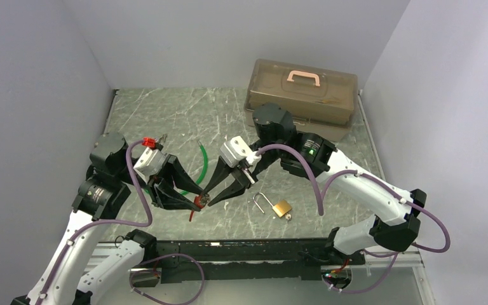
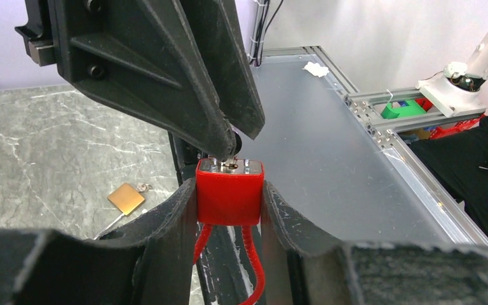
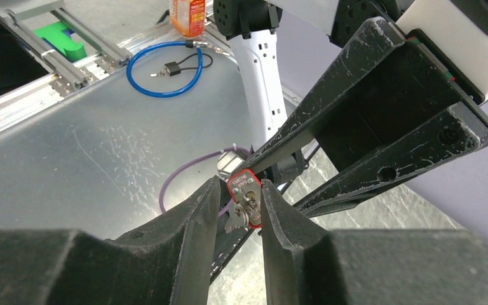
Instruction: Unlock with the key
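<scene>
A red padlock (image 1: 200,201) with a red cable shackle (image 2: 255,267) hangs above the table near its front edge. My left gripper (image 1: 197,200) is shut on the padlock's body (image 2: 229,194), one finger on each side. A small silver key (image 3: 249,213) on a ring sits in the keyhole on the padlock's (image 3: 244,183) metal face. My right gripper (image 1: 208,198) comes at that face from the right. Its fingers straddle the key, and a gap shows between the left finger (image 3: 206,203) and the key, so it stands open.
A brass padlock (image 1: 281,208) with its shackle swung open lies on the marble table (image 1: 165,114) just right of the grippers. A green cable (image 1: 202,162) lies behind them. A brown toolbox (image 1: 302,95) with a pink handle stands at the back right.
</scene>
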Available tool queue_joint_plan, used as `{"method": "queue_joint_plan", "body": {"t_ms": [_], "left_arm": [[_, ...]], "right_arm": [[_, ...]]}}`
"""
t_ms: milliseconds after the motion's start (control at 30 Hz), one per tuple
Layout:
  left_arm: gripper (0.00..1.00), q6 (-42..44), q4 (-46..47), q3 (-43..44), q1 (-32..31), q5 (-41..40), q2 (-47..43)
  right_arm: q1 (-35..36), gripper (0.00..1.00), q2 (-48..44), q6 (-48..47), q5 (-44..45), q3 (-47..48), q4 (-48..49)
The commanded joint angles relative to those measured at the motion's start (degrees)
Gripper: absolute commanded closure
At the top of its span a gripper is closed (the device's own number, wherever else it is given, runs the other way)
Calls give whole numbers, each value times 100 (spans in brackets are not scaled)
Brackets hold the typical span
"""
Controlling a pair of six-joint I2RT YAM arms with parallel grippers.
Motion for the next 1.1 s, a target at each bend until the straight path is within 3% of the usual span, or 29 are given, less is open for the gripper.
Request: {"method": "queue_joint_plan", "body": {"t_ms": [0,233,333,433,667,1067], "left_arm": [[100,-122,265,272,-15,191,-11],[100,-262,401,260,-20,217,-51],[100,-280,431,245,-18,197,-64],[100,-288,455,213,-18,159,-97],[100,-226,489,167,-20,-301,-170],[100,950,-248,538,-20,-2066,-194]], "right_arm": [[25,68,-38,-292,51,145,2],[21,71,-14,-357,234,105,63],[24,82,-33,-282,292,44,228],[30,100,-68,-217,340,-78,381],[31,100,-223,199,439,-442,872],[81,100,-727,1402,1779,-1582,2167]]}}
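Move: The key stands in the red lock's keyhole, between the right hand's parted fingertips and about 1 cm to the left of its hand point, at nearly the same height. The lock body is some 3 cm left. On the table, roughly 40 cm below, the brass padlock lies about 13 cm ahead and 20 cm right. From the left hand, which already grips the lock, the key is about 2 cm to the right. Forward and slightly left, the right hand eases barely 1 cm further in around the key, then shuts its fingertips from a partly open gap and pinches the key at the keyhole. Both hands then shift forward together by 1 to 2 cm, the right swinging some 10 degrees clockwise and the left about as much counter-clockwise, while the left keeps its hold on the lock. ##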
